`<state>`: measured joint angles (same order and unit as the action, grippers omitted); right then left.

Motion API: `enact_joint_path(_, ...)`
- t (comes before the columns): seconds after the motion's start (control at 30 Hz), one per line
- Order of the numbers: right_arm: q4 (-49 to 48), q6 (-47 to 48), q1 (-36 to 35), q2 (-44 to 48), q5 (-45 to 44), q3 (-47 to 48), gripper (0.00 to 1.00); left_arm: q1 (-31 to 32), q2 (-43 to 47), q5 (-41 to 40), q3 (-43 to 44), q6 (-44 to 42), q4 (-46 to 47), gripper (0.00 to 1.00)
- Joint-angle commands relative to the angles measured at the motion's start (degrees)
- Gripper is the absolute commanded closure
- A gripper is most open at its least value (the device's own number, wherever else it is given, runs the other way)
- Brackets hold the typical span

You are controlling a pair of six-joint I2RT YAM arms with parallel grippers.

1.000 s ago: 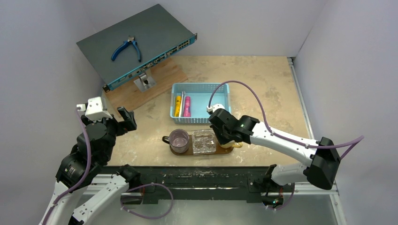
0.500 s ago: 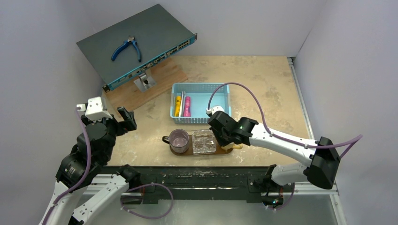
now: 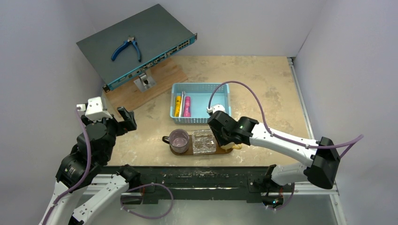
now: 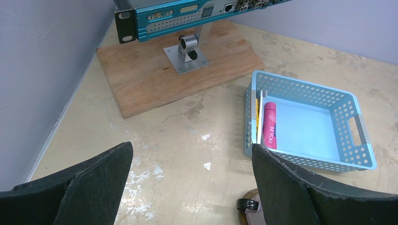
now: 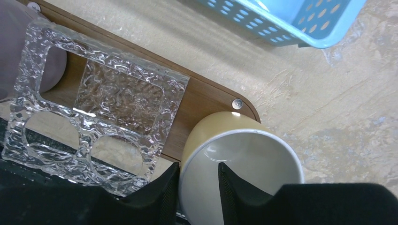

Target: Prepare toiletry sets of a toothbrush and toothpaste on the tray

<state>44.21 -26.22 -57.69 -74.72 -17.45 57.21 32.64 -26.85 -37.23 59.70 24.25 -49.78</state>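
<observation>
The dark-brown tray [image 3: 185, 152] [image 5: 206, 99] lies near the table's front edge. A pink toothpaste tube [image 3: 187, 106] [image 4: 270, 125], a yellow toothpaste tube [image 3: 178, 105] and a thin white toothbrush [image 3: 182, 102] [image 4: 259, 123] lie at the left side of the blue basket [image 3: 221, 100]. My right gripper [image 5: 198, 165] is open, its jaws straddling the rim of a tan cup [image 5: 244, 161] [image 3: 237, 146] at the tray's right end, one finger outside and one inside. My left gripper [image 4: 192, 147] hangs wide open over bare table left of the basket, holding nothing.
A purple mug [image 3: 179, 138] and a clear glass holder [image 3: 204, 140] [image 5: 94, 108] stand on the tray. A tilted network switch [image 3: 141, 33] with blue pliers [image 3: 126, 48] on it rests on a wooden board [image 3: 162, 77] at the back left. Walls close both sides.
The right gripper's jaws have parted from the tan cup's wall and now stand loose around its rim. The left arm has not moved.
</observation>
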Motion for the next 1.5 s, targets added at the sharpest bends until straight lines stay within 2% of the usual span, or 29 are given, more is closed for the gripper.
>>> enact_joint_path(0.0,3.1,-0.4,-0.3,1.1,-4.5,6.0,0.61,0.0,-0.5,0.5,0.2,-1.3,2.3,0.03)
enact_joint_path(0.2,4.4,1.1,-0.3,0.1,-6.8,12.5,0.55,0.1,-0.6,0.7,0.2,-1.3,2.3,0.03)
enact_joint_path(0.5,1.3,4.9,-0.3,-3.9,-8.9,21.8,0.5,0.0,-1.6,1.0,0.4,-1.4,2.0,0.03)
enact_joint_path(0.87,-4.9,8.0,0.9,-15.4,-7.9,35.6,0.45,0.1,-1.1,2.8,0.4,-1.4,2.4,0.02)
enact_joint_path(1.07,-8.9,5.5,4.1,-22.7,-3.6,40.8,0.44,0.0,-0.9,3.6,0.4,-1.4,2.6,0.02)
enact_joint_path(1.47,-12.4,-6.1,10.0,-35.4,-1.6,46.0,0.41,0.0,-0.5,4.6,0.5,-1.6,2.7,0.02)
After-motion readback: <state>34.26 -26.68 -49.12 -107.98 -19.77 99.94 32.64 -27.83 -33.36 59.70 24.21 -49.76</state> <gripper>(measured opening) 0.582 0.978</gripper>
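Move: The right hand's half-open fingers straddle the left rim of the yellow mug, whose middle is some 4 cm to the right, level ahead and about 3 cm lower. The pink toothpaste in the blue basket lies about 15 cm ahead, 14 cm left and 6 cm down; the toothbrushes are about 2 cm left of it, and the yellow toothpaste some 4 cm left of it. The clear holder sits about 7 cm left of the hand, level ahead. From the left hand, the pink toothpaste is roughly 10 cm ahead, 18 cm right and 25 cm below. The right hand comes up free of the yellow mug's rim, climbing about 14 cm while it starts forward and left, and its fingers open wider. It carries on over the basket until some 18 cm forward and 13 cm left of its start, sinking 5–6 cm from its peak towards the tubes and toothbrushes, with the fingertips tilted about 15 degrees more forward and the left side of the hand rolled up by about as much. ##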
